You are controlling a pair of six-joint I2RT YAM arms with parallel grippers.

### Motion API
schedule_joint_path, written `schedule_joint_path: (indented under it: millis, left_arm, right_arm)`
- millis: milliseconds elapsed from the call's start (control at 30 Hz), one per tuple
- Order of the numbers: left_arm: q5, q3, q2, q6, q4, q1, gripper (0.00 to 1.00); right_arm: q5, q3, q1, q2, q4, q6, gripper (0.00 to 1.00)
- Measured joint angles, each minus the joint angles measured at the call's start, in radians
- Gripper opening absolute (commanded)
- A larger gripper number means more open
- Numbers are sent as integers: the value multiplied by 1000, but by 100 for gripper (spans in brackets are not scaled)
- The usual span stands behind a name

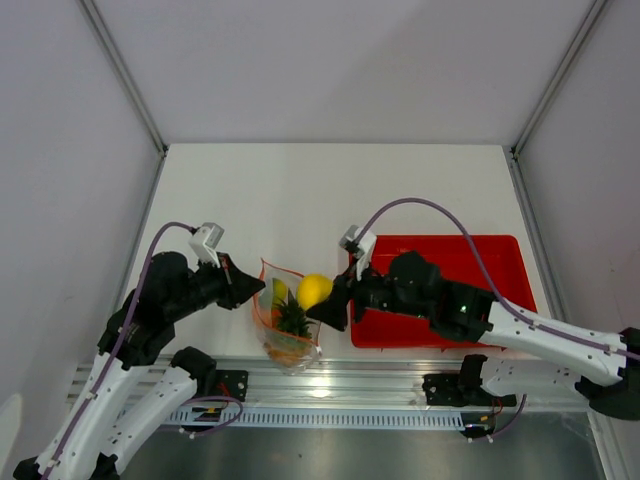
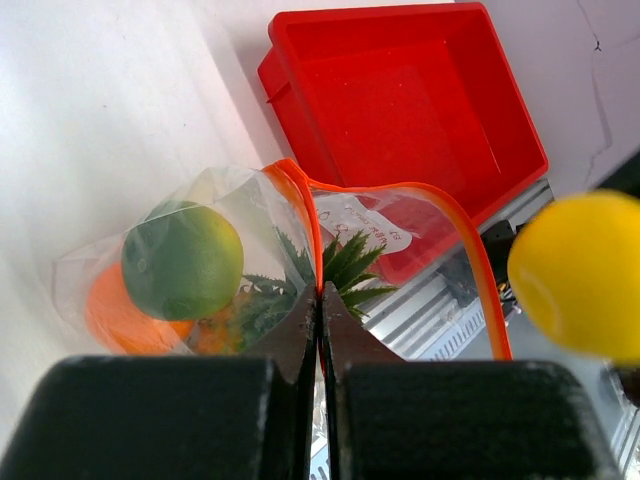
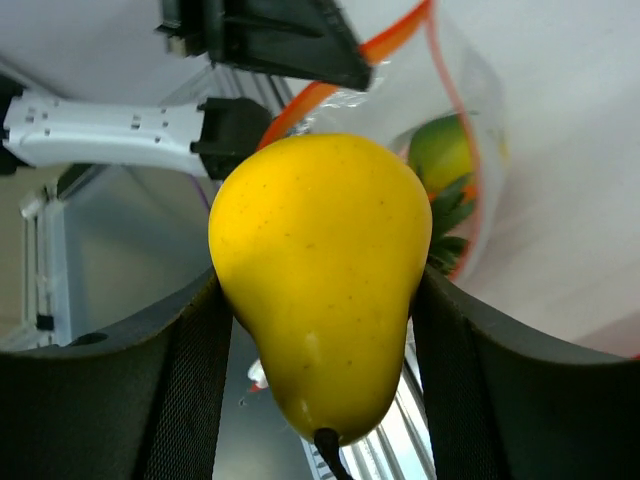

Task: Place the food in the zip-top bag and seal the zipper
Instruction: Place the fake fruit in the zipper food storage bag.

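The clear zip-top bag [image 1: 285,335] stands open near the table's front edge. My left gripper [image 2: 320,295] is shut on its orange-red zipper [image 2: 310,230] and holds the mouth up. Inside lie a green round fruit [image 2: 183,258], an orange ball [image 2: 110,312] and the pineapple, whose green crown [image 2: 348,265] shows. My right gripper [image 3: 325,330] is shut on a yellow pear-shaped fruit [image 3: 320,270], stem end toward the camera. It hangs at the bag's open mouth, just right of the zipper loop [image 1: 315,290].
A red rectangular tray [image 1: 500,250] sits to the right of the bag with nothing in its visible part [image 2: 400,110]. A metal rail [image 1: 330,385] runs along the front edge under the bag. White walls enclose the table.
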Motion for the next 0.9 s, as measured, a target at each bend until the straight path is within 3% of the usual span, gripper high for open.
schedule_joint_path:
  millis: [133, 300, 733, 900]
  left_arm:
    - [0, 0, -7, -2, -8, 0, 1]
    - [0, 0, -11, -2, -20, 0, 1]
    - [0, 0, -12, -3, -21, 0, 1]
    - [0, 0, -12, -3, -24, 0, 0]
  right_arm:
    - [79, 56, 121, 84, 27, -60, 0]
    - [145, 102, 163, 166, 31, -86, 0]
    - [285, 199, 175, 285, -77, -84, 29]
    - [292, 205, 175, 299, -89, -80, 26]
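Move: The right hand already holds the yellow pear; the middle of the bag's open mouth lies about 6 cm to its left, level with it fore and aft and some 5 cm lower. In the bag, the pineapple sits roughly 5 cm left and 11 cm below, and the green fruit 8 cm left, 4 cm farther out and 12 cm below. From the left hand, still pinching the rim, the mouth's middle is about 5 cm right, 2 cm back and 2 cm lower. The right hand carries the gripped pear about 5 cm left and 3 cm down to the bag's mouth. ##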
